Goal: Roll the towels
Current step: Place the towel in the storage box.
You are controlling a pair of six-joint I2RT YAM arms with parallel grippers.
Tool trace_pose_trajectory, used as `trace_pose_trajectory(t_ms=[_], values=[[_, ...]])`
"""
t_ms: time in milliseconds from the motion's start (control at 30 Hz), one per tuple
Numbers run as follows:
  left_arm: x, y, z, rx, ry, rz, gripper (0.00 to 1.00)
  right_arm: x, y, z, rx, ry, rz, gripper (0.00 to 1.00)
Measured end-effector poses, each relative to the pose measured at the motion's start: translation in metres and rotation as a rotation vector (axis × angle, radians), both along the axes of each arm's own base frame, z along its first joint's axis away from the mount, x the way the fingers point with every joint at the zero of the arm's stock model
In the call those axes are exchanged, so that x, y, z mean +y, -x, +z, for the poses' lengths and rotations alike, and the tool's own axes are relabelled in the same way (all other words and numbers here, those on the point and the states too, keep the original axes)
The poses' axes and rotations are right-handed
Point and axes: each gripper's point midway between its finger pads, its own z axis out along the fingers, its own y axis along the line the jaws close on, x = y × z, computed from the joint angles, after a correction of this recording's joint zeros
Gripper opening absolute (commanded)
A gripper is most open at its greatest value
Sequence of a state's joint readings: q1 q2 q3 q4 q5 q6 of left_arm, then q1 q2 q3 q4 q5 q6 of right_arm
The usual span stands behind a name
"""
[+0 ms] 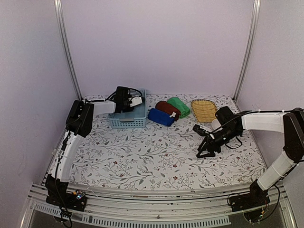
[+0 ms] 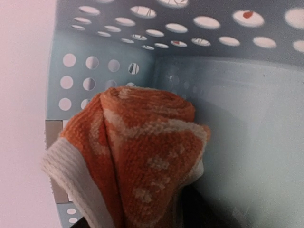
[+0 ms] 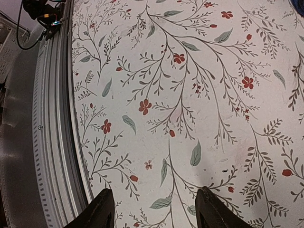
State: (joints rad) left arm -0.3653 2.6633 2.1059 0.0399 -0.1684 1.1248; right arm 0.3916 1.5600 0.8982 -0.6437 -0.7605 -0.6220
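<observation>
A rolled orange towel with a white pattern and white border [image 2: 147, 152] fills the left wrist view, inside the light blue basket [image 2: 247, 118]. My left gripper [image 1: 130, 100] reaches into that basket [image 1: 128, 119] from the left. The roll lies between its fingers and hides them almost entirely. Rolled dark blue [image 1: 160, 117], maroon [image 1: 167, 108] and green [image 1: 179, 106] towels lie side by side right of the basket. My right gripper [image 1: 199, 141] hangs open over the floral tablecloth at the right, nothing between its fingers [image 3: 102, 209].
A yellow wicker tray [image 1: 204, 110] sits at the back right, beside the green towel. The metal rail of the table's near edge [image 3: 52, 142] runs down the left of the right wrist view. Lilac walls enclose the table on three sides.
</observation>
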Motion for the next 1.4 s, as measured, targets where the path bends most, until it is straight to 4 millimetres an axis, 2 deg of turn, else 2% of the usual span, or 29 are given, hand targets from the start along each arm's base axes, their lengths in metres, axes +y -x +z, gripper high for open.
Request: trace_pose_trajectory(t_ms=[433, 1067, 1233, 1400], values=[[-0.004, 0.001, 0.002, 0.009, 0.031, -0.011, 0.69, -0.001, 0.004, -0.002, 0.019, 0.004, 0.006, 0.61], [-0.001, 0.027, 0.013, 0.09, 0.023, -0.033, 0.78, 0.0, 0.007, 0.0, 0.029, -0.003, 0.02, 0.61], [-0.003, 0.029, 0.039, 0.056, 0.034, -0.032, 0.79, 0.0, 0.008, 0.001, 0.034, -0.01, 0.024, 0.6], [-0.004, 0.041, 0.09, 0.001, 0.056, -0.033, 0.78, 0.001, 0.008, 0.005, 0.027, -0.02, 0.026, 0.6]])
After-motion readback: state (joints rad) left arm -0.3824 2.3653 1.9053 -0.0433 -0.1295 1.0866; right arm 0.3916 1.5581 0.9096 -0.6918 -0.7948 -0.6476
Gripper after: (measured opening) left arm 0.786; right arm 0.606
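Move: The orange towel sits in the left hand's loosening fingers, its middle some 4 cm to the hand's right and about 1 cm farther out, at hand height, in the far right part of the storage box. The box's middle is about 9 cm back and 2 cm left of that hand. Outside, the blue towel is roughly 14 cm back and 19 cm right, the brown towel 7 cm back and 22 cm right. From the right hand, the orange towel is about 44 cm ahead, 34 cm left and 5 cm lower. The left fingers let go of the orange towel, going on from half open to about three-quarters open while the hand almost stands still. The hand then eases back about 3 cm, tipping slightly down, and finally lifts quickly, up and away from the towel, to end about 9 cm higher with the tip-down undone. ##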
